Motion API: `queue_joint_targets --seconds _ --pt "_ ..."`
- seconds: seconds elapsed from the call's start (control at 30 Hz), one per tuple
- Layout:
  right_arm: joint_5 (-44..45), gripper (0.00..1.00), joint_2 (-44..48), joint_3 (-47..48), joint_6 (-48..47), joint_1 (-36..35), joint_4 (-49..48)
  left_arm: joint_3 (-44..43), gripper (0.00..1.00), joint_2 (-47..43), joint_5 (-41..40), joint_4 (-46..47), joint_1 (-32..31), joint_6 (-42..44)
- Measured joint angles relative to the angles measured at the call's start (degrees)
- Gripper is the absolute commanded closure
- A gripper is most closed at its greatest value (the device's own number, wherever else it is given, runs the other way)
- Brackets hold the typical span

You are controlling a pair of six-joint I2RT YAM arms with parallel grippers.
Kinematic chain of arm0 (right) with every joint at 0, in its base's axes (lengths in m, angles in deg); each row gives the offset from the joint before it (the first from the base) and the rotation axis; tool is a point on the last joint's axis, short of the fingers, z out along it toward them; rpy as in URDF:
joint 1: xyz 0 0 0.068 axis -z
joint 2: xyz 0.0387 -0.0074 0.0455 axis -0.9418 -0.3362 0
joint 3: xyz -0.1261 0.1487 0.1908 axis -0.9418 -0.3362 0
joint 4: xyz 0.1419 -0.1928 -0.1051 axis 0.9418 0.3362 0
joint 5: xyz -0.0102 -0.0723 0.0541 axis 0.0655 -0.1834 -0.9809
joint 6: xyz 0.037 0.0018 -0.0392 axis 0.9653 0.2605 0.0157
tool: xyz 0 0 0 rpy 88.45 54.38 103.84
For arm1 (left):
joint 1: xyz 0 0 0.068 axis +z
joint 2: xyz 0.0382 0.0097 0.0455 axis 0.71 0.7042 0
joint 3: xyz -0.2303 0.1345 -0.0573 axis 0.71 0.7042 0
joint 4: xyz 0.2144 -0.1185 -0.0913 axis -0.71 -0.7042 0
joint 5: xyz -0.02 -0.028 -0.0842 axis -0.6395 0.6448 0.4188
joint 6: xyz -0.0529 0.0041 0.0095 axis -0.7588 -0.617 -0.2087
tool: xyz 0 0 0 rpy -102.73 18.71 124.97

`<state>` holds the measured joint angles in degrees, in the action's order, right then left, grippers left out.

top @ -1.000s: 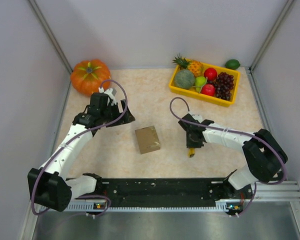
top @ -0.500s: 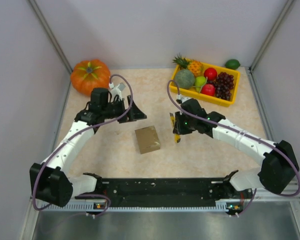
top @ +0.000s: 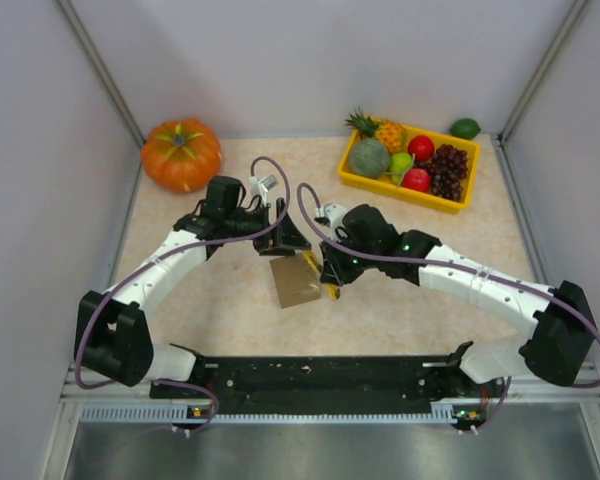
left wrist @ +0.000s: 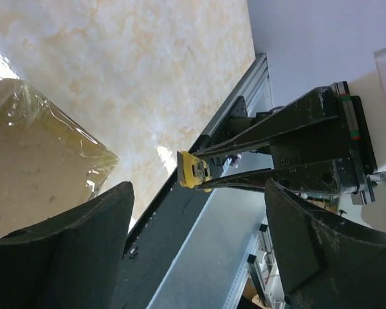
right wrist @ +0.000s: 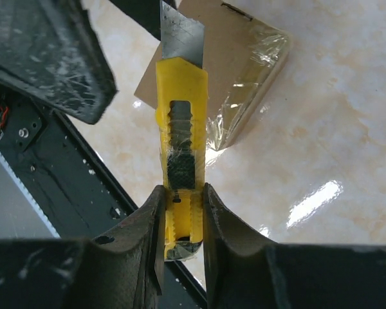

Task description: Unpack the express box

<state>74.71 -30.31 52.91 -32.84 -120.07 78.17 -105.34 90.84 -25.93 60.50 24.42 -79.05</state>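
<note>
The express box [top: 295, 282], a small brown carton wrapped in clear tape, lies mid-table; it also shows as the box [left wrist: 32, 174] and the box [right wrist: 228, 51] in the wrist views. My right gripper [top: 330, 272] is shut on a yellow utility knife [right wrist: 181, 122] with its blade out. The blade tip hangs over the box's edge at its right side. My left gripper [top: 285, 235] stands open just behind the box, nothing between its fingers [left wrist: 96, 238]. Through its gap I see the knife [left wrist: 193, 174] in the right gripper.
An orange pumpkin [top: 181, 153] sits at the back left. A yellow tray [top: 400, 194] of fruit stands at the back right, a green lime [top: 465, 128] behind it. The black rail [top: 320, 375] runs along the near edge. White walls enclose the table.
My right gripper has carried the knife left, from right of the box up to its right edge. My left gripper has swung right and now hovers behind the box.
</note>
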Motion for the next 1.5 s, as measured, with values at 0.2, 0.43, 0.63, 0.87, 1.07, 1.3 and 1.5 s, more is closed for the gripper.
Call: queue_joint_targets --seconds 0.2,0.43,0.63,0.87,1.07,1.3,1.5 --pt "-1.2 1.0 0.0 1.2 -3.0 -2.0 0.2 1.2 0.31 0.0 2.2 1.1 0.0 -1.2" --pt "-0.7 1.0 0.0 1.6 -4.9 -3.8 0.3 2.6 0.58 0.0 4.5 1.7 -1.0 -2.6" --pt "0.1 1.0 0.1 2.3 -5.4 -3.8 0.3 4.2 0.67 0.0 6.3 1.6 -1.1 -2.7" --pt "0.9 1.0 0.5 2.3 -5.4 -3.8 0.6 5.0 1.0 0.0 7.2 3.4 -1.0 -3.9" --pt "2.4 0.47 1.8 2.3 -4.6 -3.8 0.7 5.5 1.0 0.0 8.2 7.8 -1.0 -6.5" --pt "9.3 0.14 7.2 2.3 1.9 -3.8 -0.2 4.3 1.0 -1.4 7.7 10.3 -1.0 -6.9" --pt "15.2 0.11 14.1 3.9 9.8 -2.8 -4.7 0.4 1.0 -6.8 4.8 13.4 -0.8 -8.8"
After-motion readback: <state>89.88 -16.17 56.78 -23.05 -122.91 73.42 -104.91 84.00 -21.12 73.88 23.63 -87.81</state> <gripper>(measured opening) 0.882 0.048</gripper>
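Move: The left hand, open, is about to take the knife that the right hand still grips near its butt end. The knife's middle lies about 5 cm to the left hand's right, 3 cm back and 3 cm below. From the right hand it is roughly 2 cm ahead, 3 cm to its left and 1 cm up. The box sits on the table almost straight under the left hand, some 18 cm down; from the right hand it is about 4 cm ahead, 8 cm left and 14 cm below. The left fingers shut on the blade end of the knife's handle as the left hand draws back about 3 cm and sinks slightly; the right hand, after easing a little back and left, holds the butt end nearly still for them. Once the left pinches it, the right fingers open wide and let go, and both hands rise, the right some 11 cm while turning clockwise, the left about 8 cm with the knife. ##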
